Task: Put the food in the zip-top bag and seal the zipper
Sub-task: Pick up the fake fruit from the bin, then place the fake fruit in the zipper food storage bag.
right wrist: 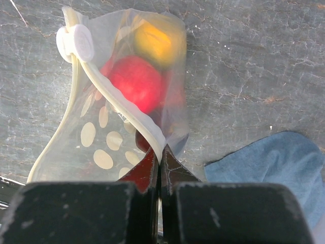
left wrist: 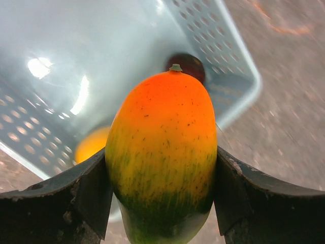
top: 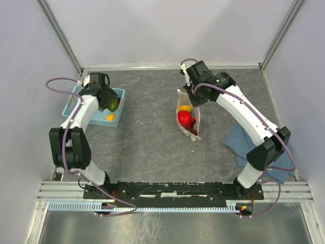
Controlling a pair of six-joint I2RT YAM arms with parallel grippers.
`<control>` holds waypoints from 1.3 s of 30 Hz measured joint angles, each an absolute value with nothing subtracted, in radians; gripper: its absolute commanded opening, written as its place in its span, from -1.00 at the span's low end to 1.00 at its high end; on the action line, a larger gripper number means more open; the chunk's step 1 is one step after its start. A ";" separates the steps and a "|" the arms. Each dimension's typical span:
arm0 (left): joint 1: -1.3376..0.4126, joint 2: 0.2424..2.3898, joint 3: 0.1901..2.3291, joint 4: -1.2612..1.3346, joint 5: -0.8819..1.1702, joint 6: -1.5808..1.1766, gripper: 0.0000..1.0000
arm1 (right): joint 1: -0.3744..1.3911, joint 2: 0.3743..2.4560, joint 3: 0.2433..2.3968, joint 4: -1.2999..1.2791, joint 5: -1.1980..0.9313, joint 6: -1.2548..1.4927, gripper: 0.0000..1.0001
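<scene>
My left gripper [left wrist: 161, 155] is shut on a toy fruit [left wrist: 162, 142], orange on top and green below, held just above the light-blue basket [left wrist: 228, 51]; in the top view this fruit [top: 112, 105] hangs over the basket's right half. The zip-top bag [right wrist: 101, 147], clear with white spots, lies mid-table [top: 189, 122] with a red fruit [right wrist: 134, 84] and a yellow fruit [right wrist: 155, 43] inside. My right gripper [right wrist: 161, 155] is shut on the zipper [right wrist: 122, 109], pinching the pale strip at the bag's mouth, which gapes open. A white slider [right wrist: 76, 43] sits at the strip's far end.
The basket [top: 120, 92] at the back left still holds an orange fruit [top: 110, 117] and a dark purple one [left wrist: 188, 63]. A blue cloth [top: 244, 142] lies right of the bag, under my right arm. Grey walls enclose the table on three sides.
</scene>
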State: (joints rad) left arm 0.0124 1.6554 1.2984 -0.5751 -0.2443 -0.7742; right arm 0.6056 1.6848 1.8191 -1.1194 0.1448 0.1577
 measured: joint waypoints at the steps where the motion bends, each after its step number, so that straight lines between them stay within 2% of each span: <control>1: -0.007 1.619 1.282 -0.568 -0.222 -0.769 -0.13 | 0.606 1.685 1.819 -1.121 0.146 0.159 -0.95; 21: -0.404 1.195 1.087 -0.378 0.023 -0.770 -0.15 | 0.622 1.685 1.831 -1.141 0.189 0.170 -0.96; 29: -0.638 1.160 1.053 -0.205 0.063 -0.797 -0.15 | 0.635 1.685 1.831 -1.141 0.190 0.186 -0.97; 39: -0.818 1.206 1.049 -0.020 0.028 -0.823 -0.16 | 0.641 1.685 1.831 -1.141 0.190 0.201 -0.96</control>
State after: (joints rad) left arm -0.8185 1.2057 1.0492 -0.0204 0.0284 -0.8234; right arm 0.6415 1.6848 1.8305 -1.1412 0.1898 0.2008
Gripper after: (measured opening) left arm 0.741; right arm 0.025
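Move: The left hand already holds the mango over the bin's near-right part. The open mouth of the zip-top bag lies roughly 38 cm to this hand's right, 10 cm back and 7 cm higher, with the red fruit inside about 36 cm right, 6 cm back and 5 cm below the hand. The bin's middle is some 12 cm left, 6 cm ahead and 10 cm down. From the right hand, the mouth is about 3 cm left, 2 cm back and 4 cm below. Rightward in one steady sweep, about 35 cm, while rising some 18 cm and drawing back 16 cm, the left hand carries the mango from the bin to the bag's mouth. On the way the wrist swings nearly 60 degrees clockwise and tips up, so the fingers end almost level, pointing forward and right; their grip stays unchanged. The right hand keeps the bag's rim pinched. ##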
